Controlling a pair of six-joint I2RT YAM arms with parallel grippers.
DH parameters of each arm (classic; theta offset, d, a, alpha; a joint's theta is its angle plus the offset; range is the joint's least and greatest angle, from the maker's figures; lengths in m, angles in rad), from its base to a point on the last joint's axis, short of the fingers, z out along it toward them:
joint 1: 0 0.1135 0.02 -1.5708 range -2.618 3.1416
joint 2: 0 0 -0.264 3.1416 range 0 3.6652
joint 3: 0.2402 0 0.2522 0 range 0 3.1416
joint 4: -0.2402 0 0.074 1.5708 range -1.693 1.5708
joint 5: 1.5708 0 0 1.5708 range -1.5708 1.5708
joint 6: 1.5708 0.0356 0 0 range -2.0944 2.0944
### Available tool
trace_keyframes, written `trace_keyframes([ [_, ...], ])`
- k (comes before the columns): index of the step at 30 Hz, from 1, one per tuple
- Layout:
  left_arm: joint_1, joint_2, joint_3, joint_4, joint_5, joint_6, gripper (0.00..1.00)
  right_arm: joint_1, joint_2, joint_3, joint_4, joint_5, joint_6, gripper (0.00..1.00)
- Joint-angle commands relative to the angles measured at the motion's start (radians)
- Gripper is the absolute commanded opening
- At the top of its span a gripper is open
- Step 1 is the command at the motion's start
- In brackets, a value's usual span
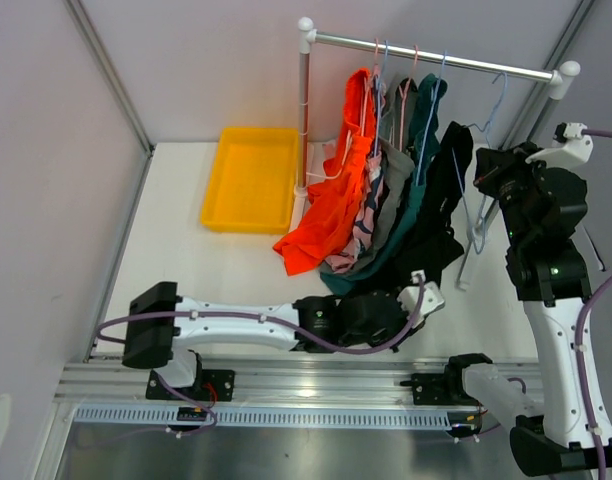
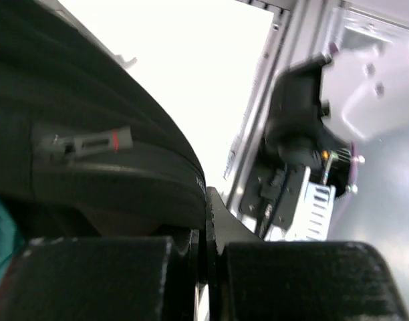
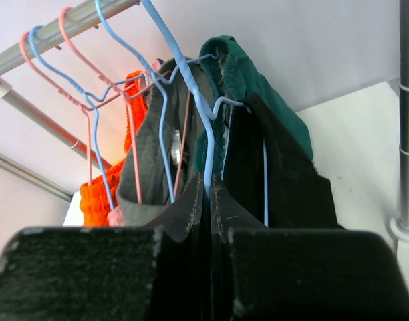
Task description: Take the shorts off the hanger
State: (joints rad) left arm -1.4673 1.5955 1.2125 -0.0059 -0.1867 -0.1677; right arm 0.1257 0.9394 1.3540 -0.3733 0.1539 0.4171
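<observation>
Four shorts hang on wire hangers from the rail (image 1: pixel 436 58): orange (image 1: pixel 331 205), pink patterned (image 1: pixel 358 235), grey (image 1: pixel 386 195) and dark teal (image 1: pixel 411 185). My right gripper (image 1: pixel 486 172) is at the rack's right end, shut on the wire of the rightmost blue hanger (image 3: pixel 191 87), which carries the black shorts (image 3: pixel 285 180). My left gripper (image 1: pixel 426 297) is low at the hem of the black shorts. Its jaws are closed, with black fabric (image 2: pixel 111 180) running down between them.
A yellow tray (image 1: pixel 248 180) lies on the table left of the rack's white post (image 1: pixel 305 110). The rack's right post (image 3: pixel 407 114) stands close to my right gripper. Walls enclose the back and left.
</observation>
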Motion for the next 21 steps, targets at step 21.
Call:
trace_keyframes([
  [21, 0.26, 0.347, 0.524, -0.353, 0.03, -0.202, 0.0, -0.008, 0.059, 0.457, -0.317, 0.065, 0.08, 0.0],
])
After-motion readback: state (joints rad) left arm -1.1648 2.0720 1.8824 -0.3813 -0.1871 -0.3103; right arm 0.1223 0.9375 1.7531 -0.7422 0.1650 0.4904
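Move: My left hand still pinches the black shorts low on a leg. The waist they hang by, caught on the blue hanger's left end, is about 30 cm ahead, 7 to the right and 22 above. From that hand the teal shorts are some 24 cm ahead, 9 left and 8 up. My right hand holds the unhooked hanger below its neck: the waist is roughly 9 cm straight ahead, the rail's right end 10 ahead, 13 right and 12 higher. I swing my left hand, fingers kept shut on the black shorts, forward about 20 cm and somewhat right in a rising arc beside the teal shorts, turning some 20 degrees counter-clockwise, then sink it about 10 cm, easing slightly back. Meanwhile my right hand keeps its grip on the blue hanger and draws it back, then lifts it, clear of the rail. ##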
